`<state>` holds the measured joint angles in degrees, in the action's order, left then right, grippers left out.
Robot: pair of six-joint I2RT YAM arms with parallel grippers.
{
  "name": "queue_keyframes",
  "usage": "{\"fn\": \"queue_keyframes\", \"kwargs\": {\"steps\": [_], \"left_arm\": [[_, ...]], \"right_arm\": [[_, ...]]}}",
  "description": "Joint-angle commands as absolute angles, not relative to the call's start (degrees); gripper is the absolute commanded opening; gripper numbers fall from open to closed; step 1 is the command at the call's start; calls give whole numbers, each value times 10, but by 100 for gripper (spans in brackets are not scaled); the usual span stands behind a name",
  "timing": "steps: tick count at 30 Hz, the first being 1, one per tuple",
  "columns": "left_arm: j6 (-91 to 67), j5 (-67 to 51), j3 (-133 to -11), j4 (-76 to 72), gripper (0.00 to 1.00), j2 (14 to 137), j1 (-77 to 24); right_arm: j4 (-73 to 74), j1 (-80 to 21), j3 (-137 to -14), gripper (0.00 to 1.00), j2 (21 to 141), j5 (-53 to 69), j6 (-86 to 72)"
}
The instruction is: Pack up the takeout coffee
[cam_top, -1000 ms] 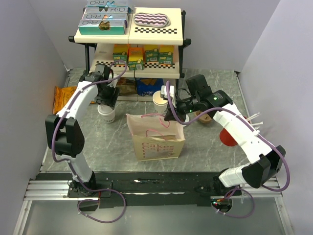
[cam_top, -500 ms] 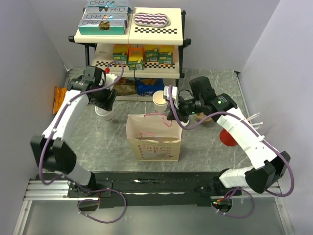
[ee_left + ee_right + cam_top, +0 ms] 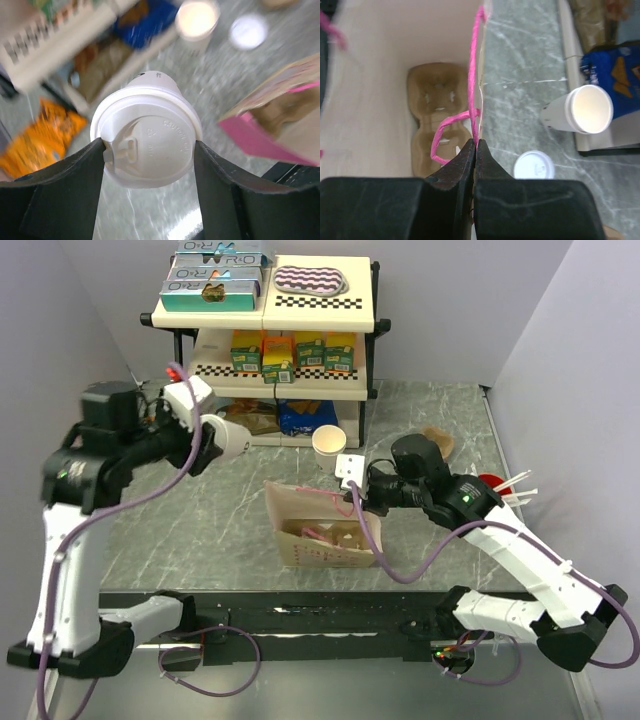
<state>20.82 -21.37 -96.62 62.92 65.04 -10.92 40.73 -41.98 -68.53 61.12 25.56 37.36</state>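
The takeout coffee (image 3: 147, 142), a cream cup with a white lid, is held off the table between the black fingers (image 3: 65, 190) of my left gripper (image 3: 148, 150). From the top view the cup (image 3: 230, 437) lies tilted, lid toward the left gripper (image 3: 215, 435), above the table left of the paper bag (image 3: 325, 530). My right gripper (image 3: 475, 145) is shut on the bag's pink handle (image 3: 472, 75) and rim, holding the bag's mouth open. It sits at the bag's right rim (image 3: 362, 495). A brown cup carrier (image 3: 437, 125) lies inside the bag.
A lidless cream cup (image 3: 329, 447) stands behind the bag, with a loose white lid (image 3: 534, 165) near it. A red cup with straws (image 3: 490, 483) is at the right. The snack shelf (image 3: 265, 310) fills the back; chip bags (image 3: 305, 415) lie under it.
My left arm has lifted the coffee off the table and swung it up and slightly right, tilting it. The right gripper has pulled the bag's rim right and toward me, opening it.
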Motion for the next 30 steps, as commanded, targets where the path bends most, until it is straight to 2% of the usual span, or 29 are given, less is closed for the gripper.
{"fn": "queue_keyframes", "kwargs": {"steps": [1, 9, 16, 20, 25, 30], "left_arm": [[241, -337, -1042, 669, 1, 629, -109], [196, -478, -1157, 678, 1, 620, -109], [182, -546, -1100, 671, 1, 614, -119], [162, -534, -1061, 624, 1, 615, -156], [182, -476, -1067, 637, 1, 644, -257], [216, -420, -1018, 638, 1, 642, -305]], "right_arm": [[360, -435, -707, 0, 599, 174, 350], [396, -434, -792, 0, 644, 169, 317], [382, -445, -800, 0, 649, 175, 303], [378, -447, -798, 0, 650, 180, 297], [378, -447, -802, 0, 652, 183, 287], [366, -449, -794, 0, 649, 192, 287]]}}
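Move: The bag that I hold half open stands about 20 cm to the right of my left hand and some 9 cm nearer to me, its middle roughly 20 cm lower. The empty cups are about 22 cm right and 13 cm ahead of that hand, 30 cm down; the loose lid is some 30 cm right and 5 cm ahead, 34 cm down. From my right hand, the bag's middle lies about 7 cm left, 4 cm back and 12 cm down. Still gripping the lidded coffee cup, my left hand swings back about 11 cm while rising as far, then sinks some 6 cm as it goes right towards the bag's mouth, 11 cm right in all, turning clockwise about 40 degrees so the cup's base leads. My right hand keeps its pinch at the bag's rim and pink handle and lifts it about 5 cm, with a little forward. ##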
